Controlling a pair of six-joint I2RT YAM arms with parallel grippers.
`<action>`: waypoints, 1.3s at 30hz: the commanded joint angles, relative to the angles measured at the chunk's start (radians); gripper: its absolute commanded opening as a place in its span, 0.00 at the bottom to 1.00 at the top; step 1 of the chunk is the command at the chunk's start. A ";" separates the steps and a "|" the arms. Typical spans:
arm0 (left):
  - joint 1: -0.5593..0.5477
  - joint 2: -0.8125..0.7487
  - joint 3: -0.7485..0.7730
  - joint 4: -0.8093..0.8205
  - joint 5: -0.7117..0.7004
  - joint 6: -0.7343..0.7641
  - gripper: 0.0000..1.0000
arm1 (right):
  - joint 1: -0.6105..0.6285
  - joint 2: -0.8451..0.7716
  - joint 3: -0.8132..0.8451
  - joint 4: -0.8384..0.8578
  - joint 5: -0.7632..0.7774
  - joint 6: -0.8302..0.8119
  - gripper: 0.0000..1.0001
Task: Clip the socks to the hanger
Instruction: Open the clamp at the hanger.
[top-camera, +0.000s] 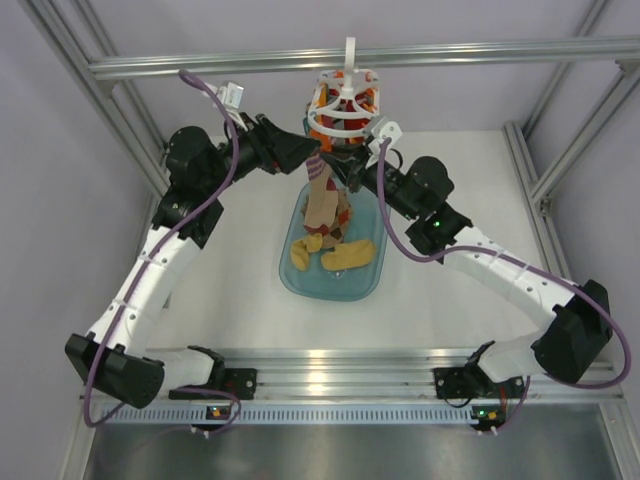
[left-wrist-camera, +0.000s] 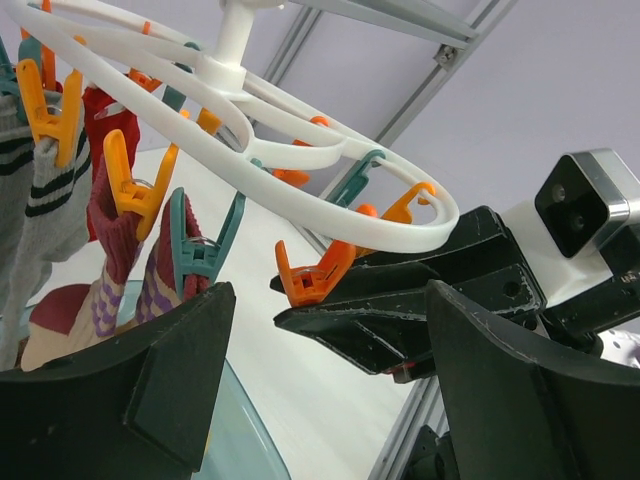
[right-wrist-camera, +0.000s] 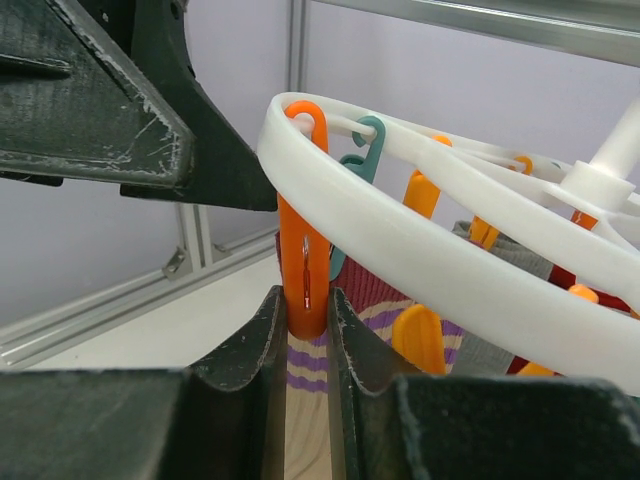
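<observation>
The white ring hanger (top-camera: 345, 100) hangs by its hook from the frame bar, with orange and teal clips around its rings (left-wrist-camera: 300, 150). Several socks (top-camera: 325, 195) hang clipped below it: a grey striped one (left-wrist-camera: 40, 200), a red one (left-wrist-camera: 108, 215) and a purple-striped one (right-wrist-camera: 305, 365). My right gripper (right-wrist-camera: 307, 320) is shut on an orange clip (right-wrist-camera: 305, 265) at the outer ring (right-wrist-camera: 420, 230); the left wrist view shows that clip (left-wrist-camera: 315, 272) spread with nothing in it. My left gripper (left-wrist-camera: 330, 400) (top-camera: 305, 155) is open and empty, just left of the hanger.
A translucent blue tray (top-camera: 295, 285) lies on the white table under the hanger, with two mustard yellow socks (top-camera: 348, 255) in it. Aluminium frame bars (top-camera: 200, 65) run overhead and along the sides. The two grippers are close together beneath the rings.
</observation>
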 joint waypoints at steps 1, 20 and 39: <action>-0.013 0.010 0.056 0.000 -0.035 -0.001 0.81 | 0.016 -0.058 0.045 0.018 -0.032 0.016 0.00; -0.073 0.077 0.147 -0.118 -0.139 0.061 0.60 | 0.049 -0.075 0.045 -0.041 -0.015 -0.018 0.00; -0.116 0.022 0.010 0.013 -0.170 0.103 0.61 | 0.061 -0.080 0.039 -0.036 0.008 -0.029 0.00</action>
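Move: Just beyond the left fingertips, the orange clamp that hangs from the hanger's rim and is already pinched low down by the right fingers lies about 2 cm ahead, 3 cm right and 1 cm below the left hand. A teal clamp holding a sock is some 5 cm straight ahead of the left hand, level in height; the hanger's centre is roughly 7 cm ahead, 7 right and 4 up. From the right hand, the orange clamp's middle is straight above by about 2 cm. Sliding the left hand about 2 cm to the right, under the hanger's rim, brings its wide-open fingers around the orange clamp's spread handles; they close from wide to a little over half open, then the hand sinks some 2 cm at the end. The right hand keeps its pinch on the clamp's lower end while easing back about 1 cm. ##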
